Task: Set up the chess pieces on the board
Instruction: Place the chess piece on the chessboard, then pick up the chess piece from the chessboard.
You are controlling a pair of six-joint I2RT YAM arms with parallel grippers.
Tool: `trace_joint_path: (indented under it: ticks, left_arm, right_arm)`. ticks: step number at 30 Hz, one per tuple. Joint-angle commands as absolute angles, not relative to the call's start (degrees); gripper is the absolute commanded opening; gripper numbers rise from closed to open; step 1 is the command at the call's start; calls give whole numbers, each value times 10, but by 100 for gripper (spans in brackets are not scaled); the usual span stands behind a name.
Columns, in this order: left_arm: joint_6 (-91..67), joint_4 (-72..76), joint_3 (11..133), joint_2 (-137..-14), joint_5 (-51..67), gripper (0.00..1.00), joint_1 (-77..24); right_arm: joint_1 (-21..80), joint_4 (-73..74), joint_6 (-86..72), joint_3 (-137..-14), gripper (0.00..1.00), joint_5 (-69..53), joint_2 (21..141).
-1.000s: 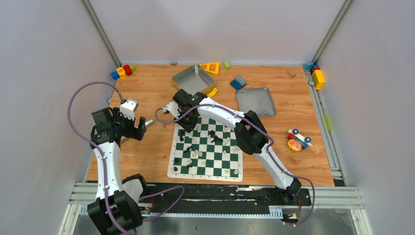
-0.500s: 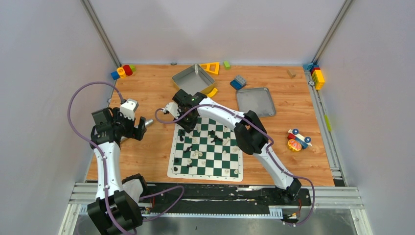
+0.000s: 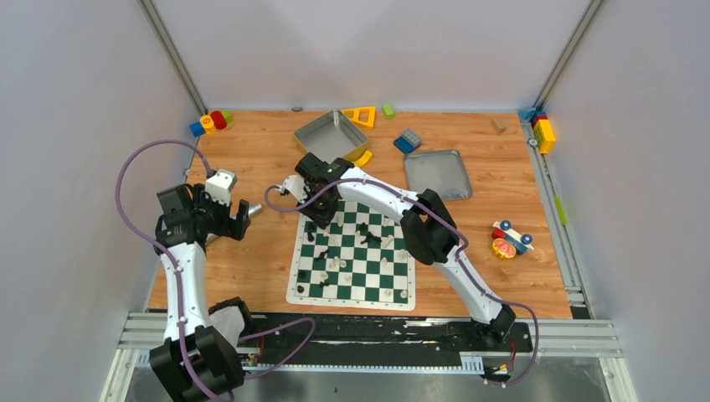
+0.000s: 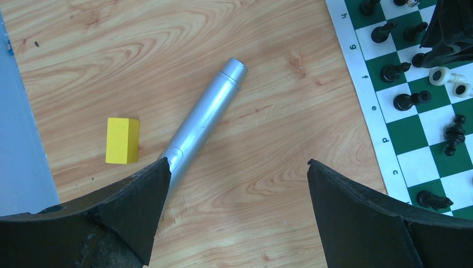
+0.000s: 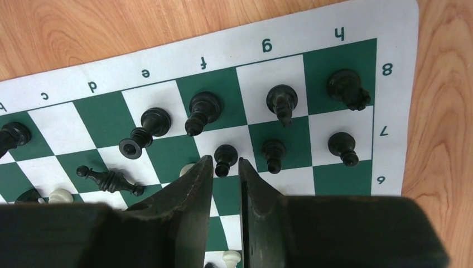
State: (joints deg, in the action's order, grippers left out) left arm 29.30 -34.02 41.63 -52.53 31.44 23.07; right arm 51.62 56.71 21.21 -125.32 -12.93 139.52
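Observation:
The board (image 3: 350,296) lies in the middle of the table, with black and cream chess pieces on it, some standing and some fallen. My right gripper (image 5: 225,161) hovers low over the board's far left corner (image 3: 318,219). Its jaws are slightly parted, and a standing black pawn (image 5: 226,154) sits between the tips with a thin gap on each side. Other black pieces stand along rows 7 and 8 (image 5: 281,100). A black piece (image 5: 109,178) lies on its side. My left gripper (image 4: 239,162) is wide open over bare wood, left of the board (image 4: 357,67).
A silver cylinder (image 4: 203,120) and a yellow block (image 4: 121,139) lie under the left gripper. Two grey metal trays (image 3: 325,134) (image 3: 437,173) sit behind the board. A toy car (image 3: 509,239) is at the right, and coloured blocks (image 3: 209,121) (image 3: 542,130) sit in the back corners.
The right gripper's jaws have parted a little around the black pawn, which now stands on its square. Neither arm has visibly moved.

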Motion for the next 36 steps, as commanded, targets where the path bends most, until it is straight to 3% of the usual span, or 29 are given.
trace_joint_path:
  ticks: [1,12,36]
  left_arm:
    - [288,-330,414,-516,325,100,236]
    - [288,-328,414,-519,326,100,235]
    - [288,-326,416,-523,326,100,236]
  right_arm:
    - [520,561,216,-1263,27,-121,1389]
    - [520,551,207,-1187,44,-119,1305]
    - [534,526,212,-1082,45,-155,1226]
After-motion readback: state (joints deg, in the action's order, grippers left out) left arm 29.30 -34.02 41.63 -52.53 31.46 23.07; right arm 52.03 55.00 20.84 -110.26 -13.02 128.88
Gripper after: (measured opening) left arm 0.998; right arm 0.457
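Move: My right hand has just let the black pawn go; it stands almost exactly between my fingertips. Two white pieces lying together are about 4 cm back and 2 cm to the right, some 2 cm lower; another white piece lies roughly 3 cm ahead and 5 cm right. A black piece lies on its side about 9 cm back, 1 cm right. From my idle left hand the white pair is some 25 cm to the right, 2 cm ahead and 13 cm below. I spread my right fingers to about twice their gap and slip off the black pawn, going right and back some 4 cm, nearly level, to the two lying white pieces. After a small rise I sink again and hover there briefly with the fingers held half open, then start to lift and drift farther back, the wrist barely tilting. ##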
